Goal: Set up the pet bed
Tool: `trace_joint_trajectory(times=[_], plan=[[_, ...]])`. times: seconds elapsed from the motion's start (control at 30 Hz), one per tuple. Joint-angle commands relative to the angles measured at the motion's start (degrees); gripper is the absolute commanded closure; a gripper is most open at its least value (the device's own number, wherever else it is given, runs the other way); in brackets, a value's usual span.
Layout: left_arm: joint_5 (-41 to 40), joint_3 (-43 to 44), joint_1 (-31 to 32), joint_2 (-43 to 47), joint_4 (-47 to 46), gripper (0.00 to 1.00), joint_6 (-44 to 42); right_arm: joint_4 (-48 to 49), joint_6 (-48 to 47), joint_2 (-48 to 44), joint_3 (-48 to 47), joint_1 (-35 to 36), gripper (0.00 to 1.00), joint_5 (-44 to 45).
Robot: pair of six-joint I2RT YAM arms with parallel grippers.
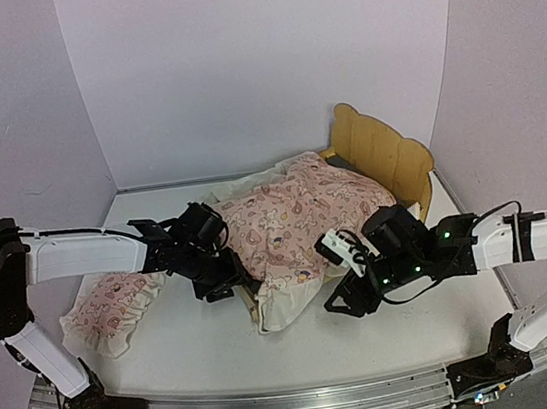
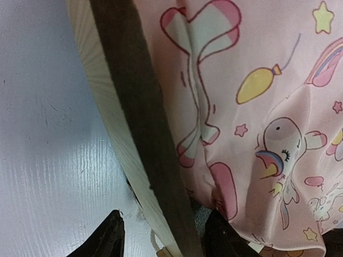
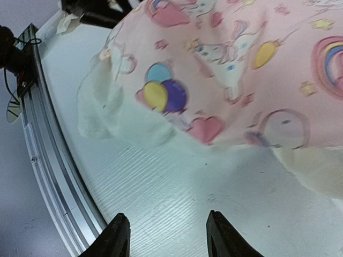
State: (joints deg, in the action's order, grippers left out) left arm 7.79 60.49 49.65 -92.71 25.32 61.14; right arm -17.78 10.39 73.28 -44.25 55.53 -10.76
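Observation:
The pet bed (image 1: 380,155) stands at the middle-right of the table, its wavy plywood headboard at the far end. A pink patterned blanket (image 1: 290,217) covers most of it. My left gripper (image 1: 225,279) is at the bed's left side rail. In the left wrist view the left gripper (image 2: 163,238) is open and straddles the rail (image 2: 110,120), with a gap on the outer side. A bit of grey mattress pad (image 2: 200,216) and the blanket (image 2: 257,80) lie by the inner finger. My right gripper (image 1: 345,301) is near the bed's foot. In its wrist view it (image 3: 169,233) is open over bare table, short of the blanket (image 3: 230,69).
A small pink ruffled pillow (image 1: 110,305) lies on the table at the left, beside the left arm. The blanket's white ruffle (image 3: 118,118) spills onto the table at the bed's foot. An aluminium rail (image 1: 300,403) runs along the near edge. White walls enclose the back and sides.

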Motion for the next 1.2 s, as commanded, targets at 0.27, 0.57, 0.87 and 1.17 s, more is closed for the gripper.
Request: trace_joint_trajectory(times=[0.27, 0.57, 0.87, 1.17], plan=[[2.8, 10.1, 0.4, -9.4, -0.6, 0.65, 9.9, 23.7, 0.8, 11.2, 6.5, 4.5, 0.5, 2.4], [2.6, 14.9, 0.0, -6.4, 2.8, 0.97, 8.5, 50.0, -1.9, 13.6, 16.6, 5.5, 0.53, 14.7], [2.0, 19.5, -0.4, -1.6, 2.7, 1.0, 8.5, 68.3, -2.7, 17.7, 22.5, 5.7, 0.54, 19.1], [-0.4, 24.1, -1.0, 2.2, 2.6, 1.0, 7.8, 69.5, -3.7, 20.5, 20.7, 6.7, 0.5, 20.3]])
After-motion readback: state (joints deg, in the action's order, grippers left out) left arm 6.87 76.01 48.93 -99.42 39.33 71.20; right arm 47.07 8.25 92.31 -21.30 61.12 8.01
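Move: Just ahead of the left hand, about 2 cm out, 2 cm to its right and 1 cm below, stands the foot-end board of the bed, already almost between its open fingers. The pillow lies roughly 9 cm ahead and 26 cm left of that hand, the blanket's middle some 20 cm ahead and 15 cm right. From the right hand, the blanket's white hem hangs about 8 cm ahead, 4 cm left and 7 cm below; the headboard stands some 28 cm ahead and 14 cm right. Sliding right and forward about 3 cm with a slight dip, the left fingers close on the foot-end board, pinching it between them, then raise it 2–3 cm while easing a little back left. The right hand first draws slightly back and sinks some 8 cm, left beside the bed, then goes forward about 5 cm and up a little towards the white hem, tipping its fingers up and outward, still half open; contact with the hem can't be seen. ##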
